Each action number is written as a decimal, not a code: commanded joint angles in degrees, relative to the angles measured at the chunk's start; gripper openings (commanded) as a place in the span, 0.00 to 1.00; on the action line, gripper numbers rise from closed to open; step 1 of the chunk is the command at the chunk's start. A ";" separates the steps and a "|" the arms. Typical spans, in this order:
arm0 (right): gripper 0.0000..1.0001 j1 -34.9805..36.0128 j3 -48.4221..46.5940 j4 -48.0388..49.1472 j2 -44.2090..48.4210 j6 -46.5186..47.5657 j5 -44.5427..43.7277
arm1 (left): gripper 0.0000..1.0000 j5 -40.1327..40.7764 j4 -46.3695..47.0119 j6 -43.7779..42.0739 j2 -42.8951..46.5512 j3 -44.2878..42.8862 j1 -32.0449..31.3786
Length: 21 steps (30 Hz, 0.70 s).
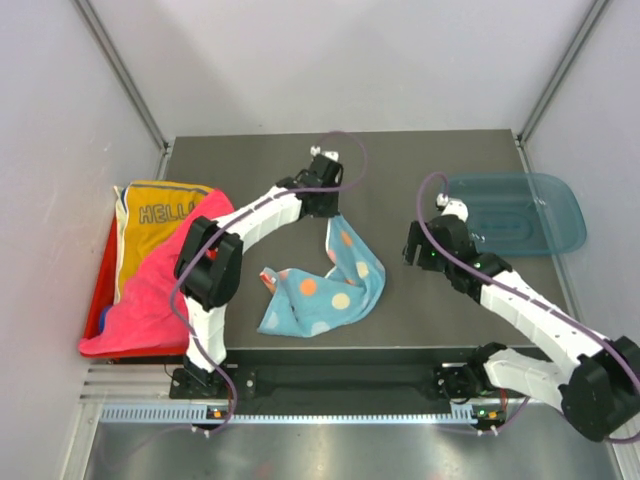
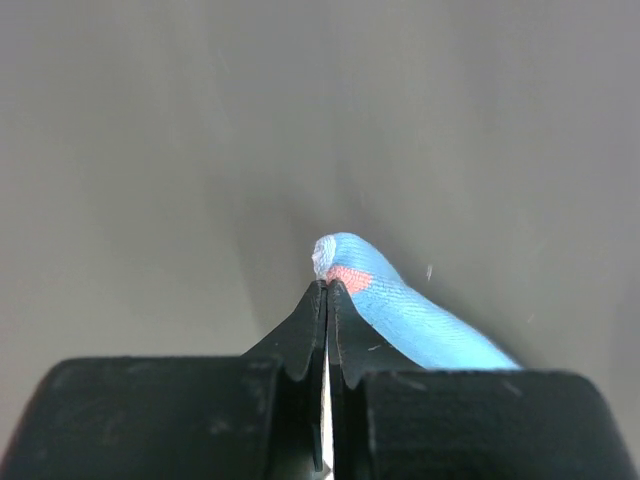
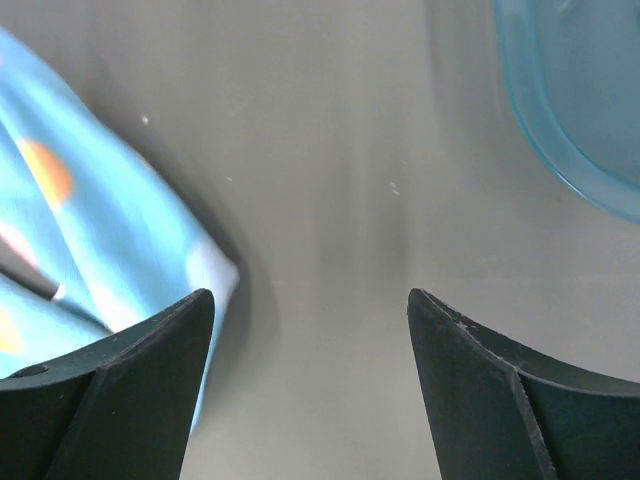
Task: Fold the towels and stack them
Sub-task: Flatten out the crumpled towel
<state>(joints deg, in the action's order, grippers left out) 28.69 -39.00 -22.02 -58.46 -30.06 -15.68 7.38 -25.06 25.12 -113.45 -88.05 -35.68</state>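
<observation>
A light blue dotted towel [image 1: 330, 285] lies crumpled on the dark table, with one corner lifted up. My left gripper [image 1: 330, 205] is shut on that corner [image 2: 345, 270] and holds it above the table at the middle back. My right gripper [image 1: 418, 250] is open and empty, just right of the towel, whose edge [image 3: 90, 220] shows at the left of the right wrist view. A hot pink towel [image 1: 150, 290] and a yellow "HELLO" towel [image 1: 155, 225] lie heaped at the left.
A red tray [image 1: 104, 290] lies under the heap at the table's left edge. A translucent teal bin [image 1: 515, 212] stands at the right back, also in the right wrist view [image 3: 580, 100]. Grey walls enclose the table.
</observation>
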 commanded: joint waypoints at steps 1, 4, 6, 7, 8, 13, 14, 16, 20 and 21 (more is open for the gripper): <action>0.78 -0.56 -5.20 3.47 -3.50 1.50 1.79 | 0.00 0.19 -2.36 -2.70 3.23 -6.33 0.52; 0.78 -0.56 -7.05 4.97 -5.61 2.64 2.85 | 0.00 -4.64 -1.66 -5.42 4.46 -8.01 0.44; 0.78 -0.48 -8.28 4.97 -6.14 3.43 2.24 | 0.00 -9.45 -0.26 -7.18 5.95 -8.10 0.44; 0.79 -0.47 -8.63 5.06 -6.14 3.61 1.97 | 0.00 -10.62 0.62 -7.63 6.65 -7.84 0.44; 0.79 -0.65 -8.89 4.97 -5.88 3.78 1.28 | 0.00 -11.59 1.76 -7.90 8.23 -7.58 0.35; 0.80 -0.74 -9.51 5.67 -5.00 4.31 1.44 | 0.00 -11.51 1.68 -8.34 13.15 -6.26 0.35; 0.80 -0.74 -9.69 5.67 -4.91 4.40 1.53 | 0.00 -11.51 1.07 -8.42 13.77 -6.08 0.35; 0.80 -0.83 -9.51 6.11 -4.74 4.49 1.88 | 0.00 -12.55 0.89 -8.08 16.57 -4.07 0.35; 0.80 -0.74 -9.25 7.26 -3.42 4.05 2.93 | 0.00 -14.41 1.42 -5.80 22.20 1.46 0.09; 0.80 -0.74 -9.34 7.17 -3.42 4.05 3.20 | 0.00 -13.80 1.76 -3.79 23.70 5.31 -0.18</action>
<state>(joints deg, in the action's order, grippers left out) 28.69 -45.87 -18.06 -63.86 -26.57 -13.34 -5.32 -25.06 18.59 -94.96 -88.14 -35.53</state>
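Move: The left fingers are already shut on one corner of the polka-dot towel, some 6 cm above the table, with the towel's crumpled body about 17 cm back from that hand, 2 cm to its left and 6 cm below. The towel's orange-spotted free corner lies roughly 13 cm back and 14 cm left of it. From the open right hand, the towel body is about 20 cm left, 3 cm back and 8 cm lower; the teal tray's middle is some 23 cm right and 14 cm ahead. Keeping its pinch on the towel corner, the left hand carries on forward for barely 2 cm, then climbs steadily to about 15 cm higher while drawing back some 5 cm from its farthest reach, the fingers tipping up and the wrist turning clockwise, each by 10 to 15 degrees. Meanwhile the right hand, still wide open and touching nothing, eases forward and left along the towel's right side and rises about 3 cm. ##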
